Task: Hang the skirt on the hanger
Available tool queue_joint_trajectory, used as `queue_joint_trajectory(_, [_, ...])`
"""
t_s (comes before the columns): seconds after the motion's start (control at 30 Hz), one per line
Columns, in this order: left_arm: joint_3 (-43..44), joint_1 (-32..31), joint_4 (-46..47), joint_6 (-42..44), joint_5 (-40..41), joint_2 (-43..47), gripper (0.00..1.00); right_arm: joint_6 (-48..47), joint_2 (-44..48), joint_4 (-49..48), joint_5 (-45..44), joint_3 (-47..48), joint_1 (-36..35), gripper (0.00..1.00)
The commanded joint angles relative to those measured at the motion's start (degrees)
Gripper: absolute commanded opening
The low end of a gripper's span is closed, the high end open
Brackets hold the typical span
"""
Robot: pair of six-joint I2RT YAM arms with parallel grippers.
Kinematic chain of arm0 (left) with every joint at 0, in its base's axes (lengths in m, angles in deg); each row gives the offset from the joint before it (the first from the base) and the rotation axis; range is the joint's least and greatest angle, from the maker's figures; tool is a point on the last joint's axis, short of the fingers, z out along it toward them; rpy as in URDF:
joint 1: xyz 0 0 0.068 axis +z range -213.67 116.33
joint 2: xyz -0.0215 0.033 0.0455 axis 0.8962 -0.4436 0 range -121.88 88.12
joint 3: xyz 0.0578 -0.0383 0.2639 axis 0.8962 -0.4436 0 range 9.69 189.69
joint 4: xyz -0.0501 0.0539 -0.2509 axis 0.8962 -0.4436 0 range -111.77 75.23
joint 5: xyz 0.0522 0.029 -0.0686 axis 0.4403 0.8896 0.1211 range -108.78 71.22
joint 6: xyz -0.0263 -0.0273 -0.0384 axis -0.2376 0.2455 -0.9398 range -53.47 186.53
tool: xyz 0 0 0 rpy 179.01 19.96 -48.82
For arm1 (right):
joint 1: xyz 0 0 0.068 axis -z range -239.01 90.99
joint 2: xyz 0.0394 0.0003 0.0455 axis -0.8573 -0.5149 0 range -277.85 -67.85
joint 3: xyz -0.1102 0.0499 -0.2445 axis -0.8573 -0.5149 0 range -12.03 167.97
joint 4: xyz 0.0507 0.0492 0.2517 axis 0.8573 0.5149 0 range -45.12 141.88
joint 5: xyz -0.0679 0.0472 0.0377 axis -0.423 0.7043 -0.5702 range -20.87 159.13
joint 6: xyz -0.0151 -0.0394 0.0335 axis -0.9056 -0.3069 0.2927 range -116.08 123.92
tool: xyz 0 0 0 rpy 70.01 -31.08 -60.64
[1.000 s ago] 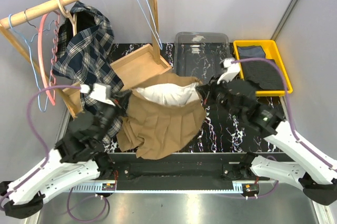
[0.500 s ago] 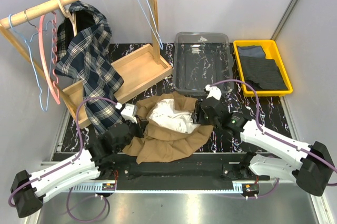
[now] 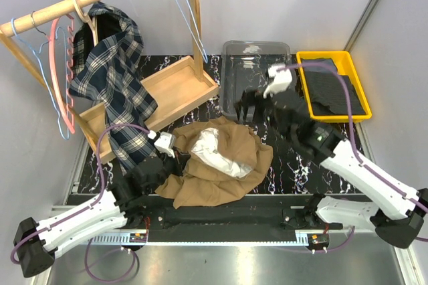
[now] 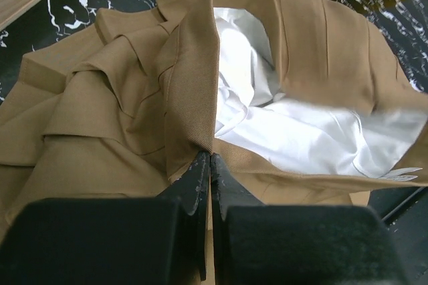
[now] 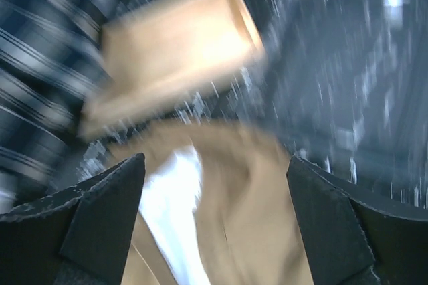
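Observation:
The tan-brown skirt (image 3: 224, 164) lies crumpled on the black marbled table with its whitish lining (image 3: 215, 152) showing. My left gripper (image 3: 172, 156) is shut on the skirt's near left edge; in the left wrist view its jaws (image 4: 210, 159) pinch a fold of the skirt (image 4: 120, 118) beside the lining (image 4: 287, 124). My right gripper (image 3: 251, 106) is open and empty, raised above the skirt's far side. The right wrist view is blurred, with the gripper (image 5: 214, 191) open wide over the skirt (image 5: 267, 191). The light-blue wire hanger (image 3: 190, 27) hangs on the wooden rail at the back.
A wooden rack with a tray base (image 3: 175, 87) stands at the back left, holding a plaid shirt (image 3: 110, 64), a pink hanger (image 3: 63, 77) and a wooden hanger (image 3: 80, 7). A clear bin (image 3: 257, 57) and a yellow bin (image 3: 302, 79) with dark grey cloth sit at the back right.
My right gripper has let go of the skirt and risen back toward the clear bin. The skirt has dropped and settled on the table. My left gripper keeps its hold.

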Motion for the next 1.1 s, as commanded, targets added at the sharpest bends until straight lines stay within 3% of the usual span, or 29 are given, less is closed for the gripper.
queue_joint_trajectory(0.0, [2.72,0.02,3.07,0.79,-1.01,-1.79,0.00,-16.62,-8.51,-5.29,5.32,16.68,-0.20,0.97])
queue_joint_trajectory(0.17, [3.60,0.02,2.81,0.45,-1.01,-2.76,0.00,-21.12,-23.45,-6.70,17.77,34.62,4.97,0.97])
queue_joint_trajectory(0.33, [3.78,0.02,2.81,0.44,-1.62,-2.41,0.00,-23.24,-36.54,-7.93,26.31,46.78,10.07,0.96])
queue_joint_trajectory(0.73, [3.69,0.02,0.79,-0.08,-2.68,-2.67,0.00,-25.00,-62.38,-9.34,28.35,74.21,12.89,0.88])
queue_joint_trajectory(0.83, [3.69,0.02,0.88,-0.17,-2.59,-2.76,0.00,-23.60,-67.41,-9.95,25.90,81.40,12.89,0.81])
queue_joint_trajectory(1.07, [3.60,0.02,0.70,-0.35,-2.50,-3.03,0.00,-23.50,-71.46,-12.68,24.05,85.11,12.89,0.49])
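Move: The blue hanger on the rack is about 28 cm ahead of the right hand, 18 cm to its left and 7 cm above it; the rack's post stands some 8 cm beyond the hanger. The skirt lies about 8 cm back, 12 cm left and 21 cm below, the empty grey bin roughly 23 cm ahead and 21 cm below. From the left hand the hanger is some 36 cm ahead, 8 cm right and 27 cm up. The right hand goes some 25 cm forward and 15 left to the blue hanger, tilting up, fingers partly closing. ##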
